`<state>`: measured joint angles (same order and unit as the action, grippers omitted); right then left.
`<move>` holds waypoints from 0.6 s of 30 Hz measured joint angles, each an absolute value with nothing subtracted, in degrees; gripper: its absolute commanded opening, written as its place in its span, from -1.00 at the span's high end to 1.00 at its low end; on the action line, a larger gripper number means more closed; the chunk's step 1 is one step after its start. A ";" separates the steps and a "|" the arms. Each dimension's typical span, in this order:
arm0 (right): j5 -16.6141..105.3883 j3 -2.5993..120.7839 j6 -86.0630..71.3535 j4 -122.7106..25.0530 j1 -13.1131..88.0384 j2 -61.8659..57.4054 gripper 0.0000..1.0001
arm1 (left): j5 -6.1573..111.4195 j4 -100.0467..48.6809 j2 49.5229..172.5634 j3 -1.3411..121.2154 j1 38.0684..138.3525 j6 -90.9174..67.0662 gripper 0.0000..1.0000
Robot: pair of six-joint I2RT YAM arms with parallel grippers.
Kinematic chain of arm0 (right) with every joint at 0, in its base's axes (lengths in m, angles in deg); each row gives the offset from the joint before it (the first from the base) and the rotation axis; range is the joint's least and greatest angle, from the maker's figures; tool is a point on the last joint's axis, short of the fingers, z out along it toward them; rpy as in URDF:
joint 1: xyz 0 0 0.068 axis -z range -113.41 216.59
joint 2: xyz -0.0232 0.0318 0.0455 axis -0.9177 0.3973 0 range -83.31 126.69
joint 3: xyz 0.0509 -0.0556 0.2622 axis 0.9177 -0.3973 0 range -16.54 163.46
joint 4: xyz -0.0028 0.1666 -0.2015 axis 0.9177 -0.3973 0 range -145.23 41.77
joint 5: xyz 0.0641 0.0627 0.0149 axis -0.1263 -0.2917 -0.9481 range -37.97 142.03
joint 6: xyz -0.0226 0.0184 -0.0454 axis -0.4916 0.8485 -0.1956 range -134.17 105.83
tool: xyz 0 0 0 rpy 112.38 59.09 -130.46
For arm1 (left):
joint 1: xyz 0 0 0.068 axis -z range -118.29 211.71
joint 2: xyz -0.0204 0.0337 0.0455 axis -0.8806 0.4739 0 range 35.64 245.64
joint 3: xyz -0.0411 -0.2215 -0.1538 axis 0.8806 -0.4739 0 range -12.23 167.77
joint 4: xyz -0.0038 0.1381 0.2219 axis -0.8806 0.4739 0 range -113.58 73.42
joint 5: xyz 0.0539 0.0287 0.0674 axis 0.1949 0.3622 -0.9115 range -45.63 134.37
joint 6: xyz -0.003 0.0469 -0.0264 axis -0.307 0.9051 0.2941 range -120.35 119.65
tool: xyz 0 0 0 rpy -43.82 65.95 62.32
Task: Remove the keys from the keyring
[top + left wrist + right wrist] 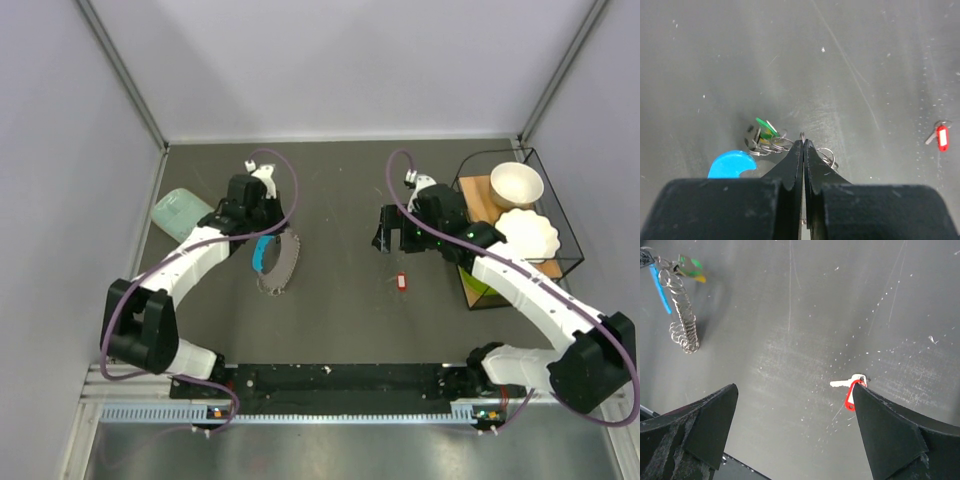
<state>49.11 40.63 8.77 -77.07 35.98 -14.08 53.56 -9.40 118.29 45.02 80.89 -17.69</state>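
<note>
My left gripper is shut on a thin wire ring of the keyring, holding it well above the table. The keyring's blue loop shows left of the jaws, with a green-headed key and more wire rings beside it. From the right wrist the keyring hangs at the far upper left. A red-headed key lies loose on the table; my right gripper hovers open over it, its right finger covering part of the red key. That red key also appears far right in the left wrist view.
A mint-green flat box lies at the far left by the wall. A black wire basket at the right holds a white bowl and a scalloped white plate on a wooden board.
</note>
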 measured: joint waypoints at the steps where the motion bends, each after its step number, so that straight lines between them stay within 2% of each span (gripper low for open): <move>1: 48.80 40.63 8.75 -77.07 35.98 -14.34 -0.98 | 54.22 -9.89 117.72 45.02 80.87 -17.51 1.00; 7: 46.95 41.02 8.73 -77.42 35.98 -14.95 -0.98 | 55.42 -17.34 107.78 41.90 80.87 -17.69 1.00; 13: 45.90 41.02 8.73 -77.42 35.96 -15.00 -0.98 | 51.38 -22.23 97.22 28.96 80.87 -23.28 0.99; 18: 45.53 41.02 8.38 -77.45 35.96 -15.00 -0.98 | 47.48 -18.67 97.68 20.30 80.87 -28.44 0.93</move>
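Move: The closed left fingers already hold the keyring by one small ring; its blue-handled body hangs about 4 cm back, 2 cm left and some 6 cm below them, with the green-tagged key about 3 cm ahead, 1 cm left and 2 cm below the fingers. The red-tagged key lies on the table roughly 24 cm right, 5 cm back and 13 cm down; the pale green tub is some 21 cm left, 13 cm ahead and 11 cm down. From the open right hand the keyring is about 22 cm left, 4 cm ahead and 10 cm lower. The left hand flicks the held keyring: it jerks up about 8 cm with the wrist tipping its fingertips up some 20 degrees, then whips back towards its base and down, drifting left, to finish about 7 cm back, 3 to 4 cm left and 3 cm below where it began, away from the red-tagged key. The wrist tips back down on the drop and ends turned about 10 degrees counter-clockwise, while the shut fingers keep their pinch on the small ring. ##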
